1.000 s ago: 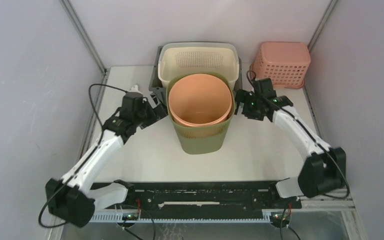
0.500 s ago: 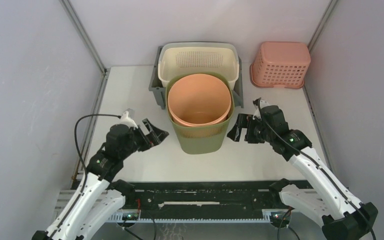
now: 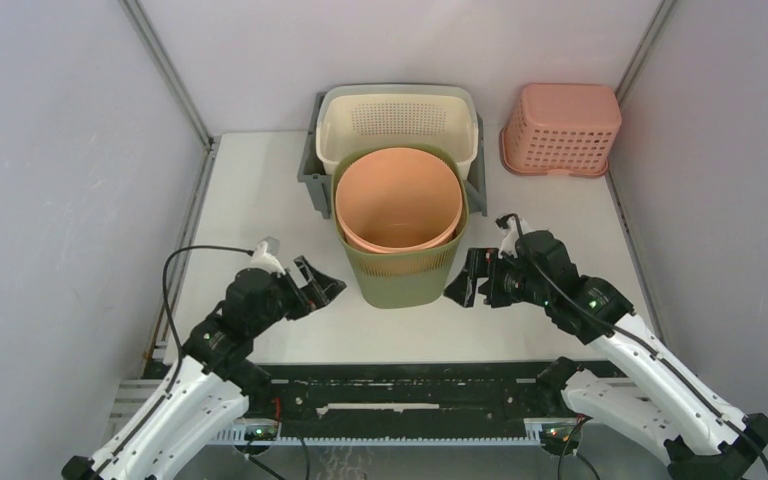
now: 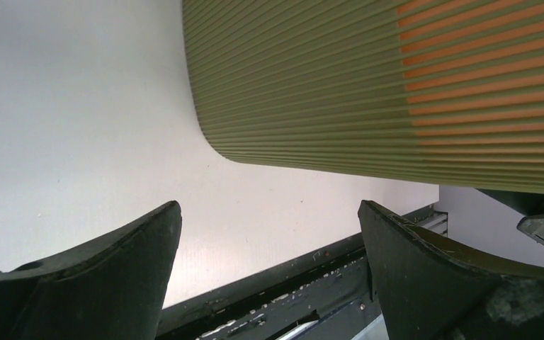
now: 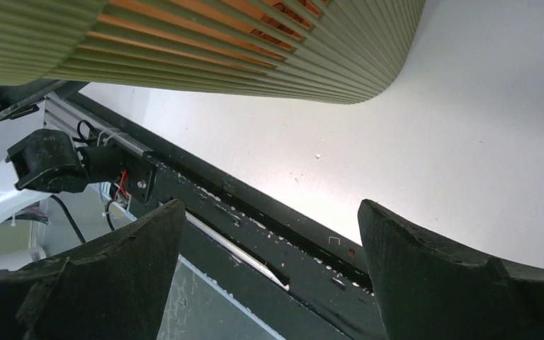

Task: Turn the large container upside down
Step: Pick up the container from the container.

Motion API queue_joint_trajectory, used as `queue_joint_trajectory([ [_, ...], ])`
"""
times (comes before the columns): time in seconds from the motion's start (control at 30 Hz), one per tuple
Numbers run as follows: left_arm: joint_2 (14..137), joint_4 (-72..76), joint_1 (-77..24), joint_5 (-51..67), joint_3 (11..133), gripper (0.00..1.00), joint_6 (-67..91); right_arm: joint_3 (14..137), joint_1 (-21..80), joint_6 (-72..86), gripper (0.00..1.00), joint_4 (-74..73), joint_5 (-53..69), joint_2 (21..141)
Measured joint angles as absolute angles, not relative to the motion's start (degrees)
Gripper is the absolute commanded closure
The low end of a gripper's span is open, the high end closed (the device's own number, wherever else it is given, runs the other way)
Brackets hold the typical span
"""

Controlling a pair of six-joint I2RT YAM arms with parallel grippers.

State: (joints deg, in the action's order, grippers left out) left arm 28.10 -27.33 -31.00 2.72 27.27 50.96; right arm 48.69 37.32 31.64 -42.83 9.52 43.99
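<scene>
The large container [image 3: 400,275], an olive-green ribbed bin, stands upright in the middle of the table with an orange tub [image 3: 398,200] nested inside it. My left gripper [image 3: 322,283] is open, above the table beside the bin's left side and not touching it. My right gripper [image 3: 463,282] is open on the opposite side, also a little apart from the wall. The left wrist view shows the bin's ribbed wall [image 4: 312,78] above my left gripper [image 4: 269,209], whose jaws are empty. In the right wrist view the bin [image 5: 255,49] is above my right gripper [image 5: 271,207], also empty.
Directly behind the bin, a cream perforated basket [image 3: 397,115] sits in a grey crate [image 3: 310,170]. A pink basket [image 3: 562,125] lies upside down at the back right. A black rail [image 3: 400,385] runs along the near edge. Enclosure walls stand on both sides.
Both arms have pulled back from the bin's upper sides toward the near edge, the left a little lower and the right a little higher. Both grippers stayed open. The bin has not moved.
</scene>
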Motion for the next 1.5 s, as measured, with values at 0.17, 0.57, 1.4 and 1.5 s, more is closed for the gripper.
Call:
queue_joint_trajectory([
  [0.17, 32.1, -25.1, -31.0, 3.5, 27.3, 0.0, 49.9, 48.8, 37.3, 31.7, 0.01, -43.2, 8.6, 44.1],
  [0.57, 30.0, -30.0, -31.0, 6.5, 27.9, 0.0, 43.9, 56.1, 37.3, 31.8, 0.02, -45.0, 6.1, 40.8],
  [1.4, 29.1, -34.3, -31.0, 7.5, 32.4, 0.0, 40.9, 56.3, 37.5, 33.6, 0.02, -38.0, 10.4, 41.4],
  [1.5, 31.5, -34.7, -31.0, 8.9, 34.0, 0.0, 40.4, 56.8, 37.5, 33.5, 0.03, -38.1, 10.0, 41.5],
])
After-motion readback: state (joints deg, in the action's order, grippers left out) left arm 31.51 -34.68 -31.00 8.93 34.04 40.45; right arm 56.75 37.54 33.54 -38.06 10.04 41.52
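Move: The orange container sits nested in the green container between the hands: from the left hand about 10 cm ahead and 15 cm to the right, from the right hand about 12 cm ahead and 13 cm to the left, its middle near hand height. The green container around it has its middle a few centimetres lower. Some 23 cm beyond, the white basket sits in the grey crate, both lower than the right hand. Beside the nested green and orange containers the right hand climbs about 8 cm towards rim height, its fingers tipping up roughly 10 degrees and its left side rising as much. The left hand dips about 2 cm, eases back as far, then comes up again to slightly above its start, turning some 10 degrees clockwise. Both grippers stay wide open, with no touch visible. ##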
